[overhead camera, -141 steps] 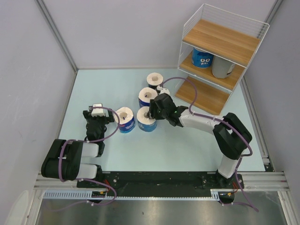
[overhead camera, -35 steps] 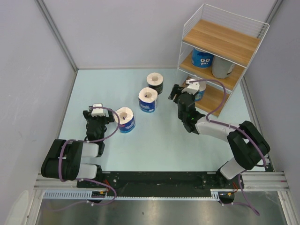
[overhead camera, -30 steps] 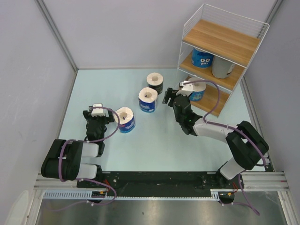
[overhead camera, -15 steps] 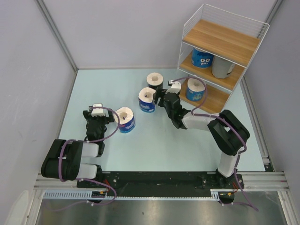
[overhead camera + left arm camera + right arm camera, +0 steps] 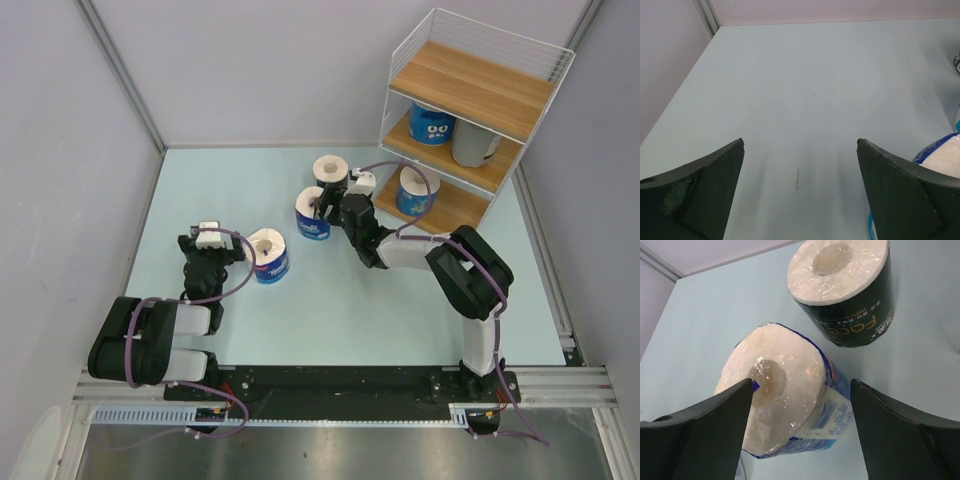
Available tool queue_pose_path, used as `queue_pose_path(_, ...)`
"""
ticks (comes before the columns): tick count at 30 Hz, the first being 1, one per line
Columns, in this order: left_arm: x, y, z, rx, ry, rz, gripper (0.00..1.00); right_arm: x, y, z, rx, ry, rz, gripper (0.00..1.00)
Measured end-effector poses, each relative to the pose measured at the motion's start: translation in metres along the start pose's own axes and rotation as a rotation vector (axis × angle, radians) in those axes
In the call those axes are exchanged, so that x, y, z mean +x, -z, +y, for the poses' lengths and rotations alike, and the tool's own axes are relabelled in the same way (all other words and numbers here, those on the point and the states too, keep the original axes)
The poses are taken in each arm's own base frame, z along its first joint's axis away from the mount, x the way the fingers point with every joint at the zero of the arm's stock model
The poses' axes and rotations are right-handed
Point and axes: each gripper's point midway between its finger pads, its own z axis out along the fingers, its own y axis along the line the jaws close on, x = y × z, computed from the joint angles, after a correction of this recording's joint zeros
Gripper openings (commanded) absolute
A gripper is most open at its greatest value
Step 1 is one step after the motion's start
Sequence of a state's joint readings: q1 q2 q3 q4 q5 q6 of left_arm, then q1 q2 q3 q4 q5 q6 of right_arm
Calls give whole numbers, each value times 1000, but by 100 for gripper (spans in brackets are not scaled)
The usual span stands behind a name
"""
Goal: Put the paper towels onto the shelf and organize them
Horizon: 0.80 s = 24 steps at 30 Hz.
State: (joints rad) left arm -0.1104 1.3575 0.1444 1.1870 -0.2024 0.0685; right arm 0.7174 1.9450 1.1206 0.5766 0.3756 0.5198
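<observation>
The shelf (image 5: 470, 85) stands at the back right. Its middle tier holds a blue paper towel roll (image 5: 432, 125) and a grey one (image 5: 472, 145); its bottom tier holds another blue roll (image 5: 412, 190). On the table stand a black roll (image 5: 330, 175) (image 5: 842, 290) and a blue roll (image 5: 312, 212) (image 5: 785, 400). My right gripper (image 5: 328, 207) (image 5: 801, 381) is open, one finger over that blue roll's core and the other beyond its right side, gripping nothing. A third blue roll (image 5: 268, 255) (image 5: 940, 155) stands just right of my left gripper (image 5: 207, 243) (image 5: 800, 141), which is open and holds nothing.
Grey walls close the table on the left (image 5: 60, 200), back and right. The shelf's white wire frame (image 5: 400, 50) rises well above the rolls. My right arm's cable (image 5: 400, 170) loops in front of the bottom tier.
My right gripper left a blue roll on the shelf's bottom tier and swung left, open, to the blue roll beside the black one. The left arm has not moved.
</observation>
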Motion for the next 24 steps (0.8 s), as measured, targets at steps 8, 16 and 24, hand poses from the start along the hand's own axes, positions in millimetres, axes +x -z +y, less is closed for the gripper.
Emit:
queue_pose_path(8,0,0,0,0,0,0,100,6,-13,-2,13,-19,24,79)
queue_pose_path(16,0,0,0,0,0,0,100,10,-17,-3,35,-8,58,60)
queue_pose_path(24,0,0,0,0,0,0,100,9,-18,-5,47,-26,72,14)
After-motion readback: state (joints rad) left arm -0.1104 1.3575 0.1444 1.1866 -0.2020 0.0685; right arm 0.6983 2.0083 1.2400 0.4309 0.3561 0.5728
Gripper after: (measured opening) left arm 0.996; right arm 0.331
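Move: Just ahead and to the left of the right hand stands the blue paper towel roll it goes for, its middle about 2 cm farther out, 4 cm left and some 6 cm below. The dark roll stands roughly 10 cm ahead of the hand and 1 cm left; the blue-white roll lies about 8 cm back and 15 cm left. From the left hand the aimed-at roll is some 10 cm ahead, 23 cm to the right and 6 cm lower. Easing forward and down about 1.5 cm each over the near right rim of the blue roll, the right hand tips its fingers about 5 degrees further down. It then all but stops and closes from wide open to about a third, pinching the roll's wall with one finger in the core and the other against the outside; the grip effort rises. ##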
